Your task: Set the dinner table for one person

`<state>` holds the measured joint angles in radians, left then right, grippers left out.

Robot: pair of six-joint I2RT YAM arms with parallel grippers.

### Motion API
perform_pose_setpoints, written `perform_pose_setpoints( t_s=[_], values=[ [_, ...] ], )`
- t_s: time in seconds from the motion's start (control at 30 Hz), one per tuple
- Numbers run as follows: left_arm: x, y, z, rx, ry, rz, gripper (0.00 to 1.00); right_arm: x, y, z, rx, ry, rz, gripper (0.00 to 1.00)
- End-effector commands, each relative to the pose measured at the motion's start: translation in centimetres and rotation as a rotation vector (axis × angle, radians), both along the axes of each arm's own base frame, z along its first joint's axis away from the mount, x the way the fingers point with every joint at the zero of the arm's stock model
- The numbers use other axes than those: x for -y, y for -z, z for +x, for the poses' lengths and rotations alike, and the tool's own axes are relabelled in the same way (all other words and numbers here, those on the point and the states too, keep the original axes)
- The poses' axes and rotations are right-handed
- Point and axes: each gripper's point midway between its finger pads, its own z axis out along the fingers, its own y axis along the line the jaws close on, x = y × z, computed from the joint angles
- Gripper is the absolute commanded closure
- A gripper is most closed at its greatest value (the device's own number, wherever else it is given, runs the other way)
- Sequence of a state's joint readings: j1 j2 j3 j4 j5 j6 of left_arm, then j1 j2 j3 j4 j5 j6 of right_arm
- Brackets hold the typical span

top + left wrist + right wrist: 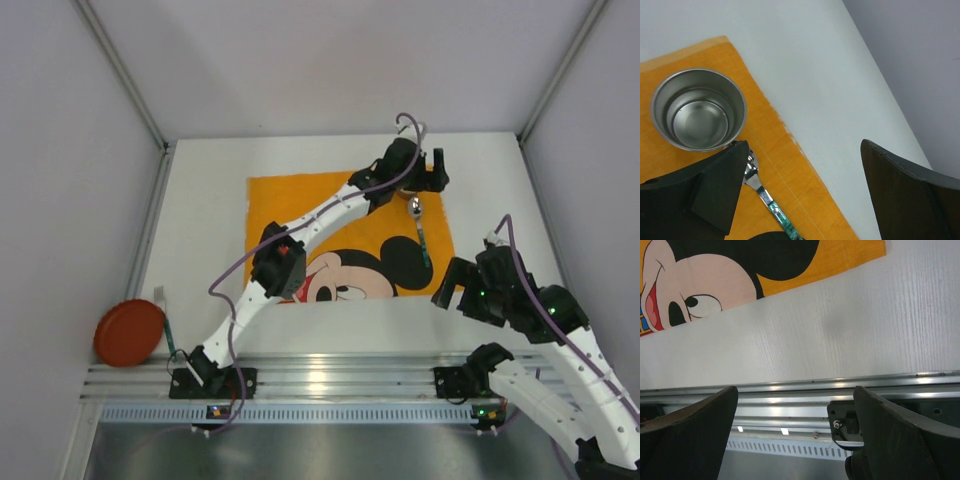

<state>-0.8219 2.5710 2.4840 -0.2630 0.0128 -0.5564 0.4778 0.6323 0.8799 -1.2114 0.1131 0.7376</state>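
Note:
On the white dinner table [205, 215] lies an orange cartoon-mouse cloth [300, 200]. A steel cup [699, 109] stands upright near the cloth's far right corner. A spoon [765, 192] with a green handle lies just beside it, also seen from above as the spoon [418, 225]. My left gripper [804, 150] hovers open over the cloth's edge next to the cup, holding nothing. From above, the left gripper [432, 172] hides the cup. My right gripper [795, 390] is open and empty above the table's near strip, at the right gripper [452, 288].
A red plate [128, 332] sits at the table's near left edge, with a green-handled utensil [168, 330] beside it. A metal rail [330, 375] runs along the near edge. Grey walls enclose the table on three sides.

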Motion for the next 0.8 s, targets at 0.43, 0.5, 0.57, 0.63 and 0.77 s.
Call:
perform_pose_setpoints(
  t_s=[0.43, 0.5, 0.57, 0.63, 0.77],
  values=[
    [-39.5, -7.6, -3.7, -0.153, -0.922, 0.385, 0.03, -4.4, -3.5, 4.8, 0.134, -0.181, 0.072, 0.0],
    [-47.1, -5.5, -8.3, -0.297, -1.085, 0.49, 0.04, -5.2, -3.2, 4.5, 0.124, -0.211, 0.107, 0.0],
    [-54.5, -2.6, -12.2, -0.422, -1.264, 0.585, 0.04, -5.8, -2.8, 4.6, 0.118, -0.233, 0.122, 0.0],
    [-59.1, -1.5, -16.1, -0.479, -1.351, 0.633, 0.04, -6.0, -2.4, 4.6, 0.107, -0.25, 0.12, 0.0],
    [-64.1, 0.2, -21.2, -0.586, -1.46, 0.617, 0.02, -6.4, -1.9, 4.5, 0.085, -0.294, 0.117, 0.0]
  ],
)
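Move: The fork lies roughly 32 cm back and 63 cm to the left of the left hand, about 12 cm lower; the red plate is beside it, some 8 cm farther left and 3 cm nearer the base. The cup stands about 5 cm ahead and 7 cm left of the left hand, the spoon some 7 cm back and 5 cm left. From the right hand, the fork is about 59 cm left and 2 cm ahead. The cup, already released, is left behind as the left hand rises about 13 cm and sweeps some 60 cm left across the placemat, then sinks and draws back towards the fork and plate. Its wrist swings counter-clockwise, fingers staying open. The empty right hand, also open, drifts about 5 cm left and 4 cm forward towards the mat. ##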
